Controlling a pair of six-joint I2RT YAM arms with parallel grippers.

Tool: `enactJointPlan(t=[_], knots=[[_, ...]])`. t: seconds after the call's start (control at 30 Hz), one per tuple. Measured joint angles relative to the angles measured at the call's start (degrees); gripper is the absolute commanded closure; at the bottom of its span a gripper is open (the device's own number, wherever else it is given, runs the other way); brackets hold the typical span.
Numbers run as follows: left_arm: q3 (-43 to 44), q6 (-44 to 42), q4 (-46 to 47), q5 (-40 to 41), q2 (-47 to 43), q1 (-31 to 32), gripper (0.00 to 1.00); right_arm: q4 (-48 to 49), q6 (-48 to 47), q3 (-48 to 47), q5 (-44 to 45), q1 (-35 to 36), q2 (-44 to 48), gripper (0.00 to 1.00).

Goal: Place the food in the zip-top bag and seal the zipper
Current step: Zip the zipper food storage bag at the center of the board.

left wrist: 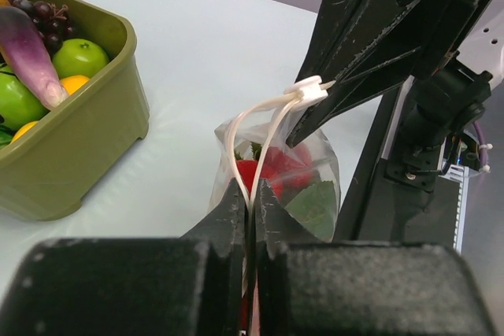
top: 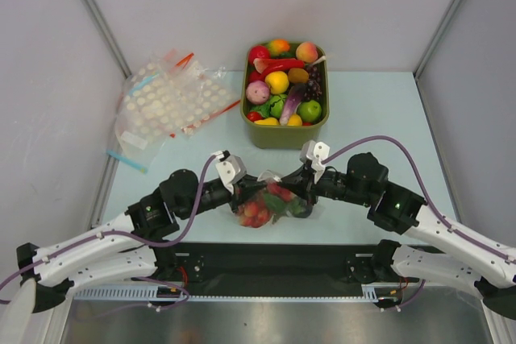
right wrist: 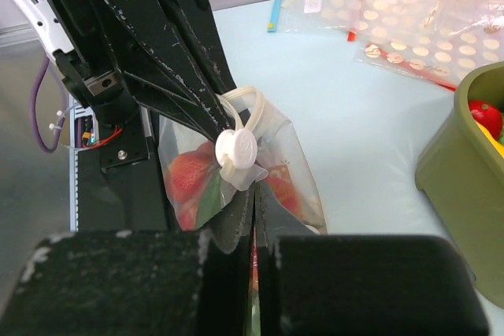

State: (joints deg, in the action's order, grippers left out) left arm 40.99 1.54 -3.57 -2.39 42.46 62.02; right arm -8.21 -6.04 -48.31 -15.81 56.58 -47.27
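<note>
The clear zip-top bag (top: 272, 203) hangs between my two grippers just above the table's near edge. Food lies inside it: red strawberries (right wrist: 185, 175) and a green leaf (left wrist: 315, 206). My left gripper (left wrist: 252, 190) is shut on one end of the bag's mouth, where the pale zipper (left wrist: 264, 127) runs out from between its fingertips. That strip is still parted into two bands. My right gripper (right wrist: 253, 194) is shut on the bag's other end, right below the white slider (right wrist: 236, 149). In the top view the left gripper (top: 248, 187) and right gripper (top: 295, 183) face each other closely.
An olive bin (top: 286, 138) full of toy fruit and vegetables stands behind the bag, at centre. A heap of white-dotted clear bags (top: 169, 102) with red and blue strips lies at the back left. White walls close in both sides.
</note>
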Motion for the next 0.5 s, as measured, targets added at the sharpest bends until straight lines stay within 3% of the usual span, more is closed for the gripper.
enactJointPlan(t=[0.1, 0.23, 0.4, 0.5], knots=[[-0.20, -0.13, 0.50, -0.15, -0.48, 0.00, 0.68, 0.07, 0.04, 0.00, -0.13, 0.00, -0.02, 1.00], [-1.01, -0.15, 2.91, -1.25, -2.40, 0.00, 0.54, -0.09, 0.39, 0.26, -0.90, 0.00, -0.07, 1.00], [-1.09, -0.07, 6.01, -3.28, -3.34, 0.00, 0.52, -0.07, 0.70, 0.33, -2.93, 0.00, -0.63, 1.00], [-1.09, -0.09, 6.51, -4.57, -3.04, 0.02, 0.59, -0.04, 1.11, 0.33, -3.91, 0.00, -0.85, 1.00]])
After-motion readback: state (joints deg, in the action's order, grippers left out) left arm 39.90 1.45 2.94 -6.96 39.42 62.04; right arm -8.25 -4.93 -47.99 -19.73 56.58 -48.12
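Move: Between the two facing grippers sits the white zip slider, about 4 cm to the left hand's right and 1 cm ahead, near its height; from the right hand it is some 2 cm left and level. The food-filled bag body is about 9 cm below the left hand, 4 cm right and 2 cm back. The green food bin stands roughly 26 cm ahead of the left hand, 7 cm right and 8 cm lower. Opening to about half width, the left fingers let go of the bag's zip edge while the hand rises some 3.5 cm, easing back about 1.5 cm and tilting slightly, to stand open on either side of the slider's line. The shut right fingers keep their pinch on the zip edge and draw it back about 1 cm, turning a little counter-clockwise. ##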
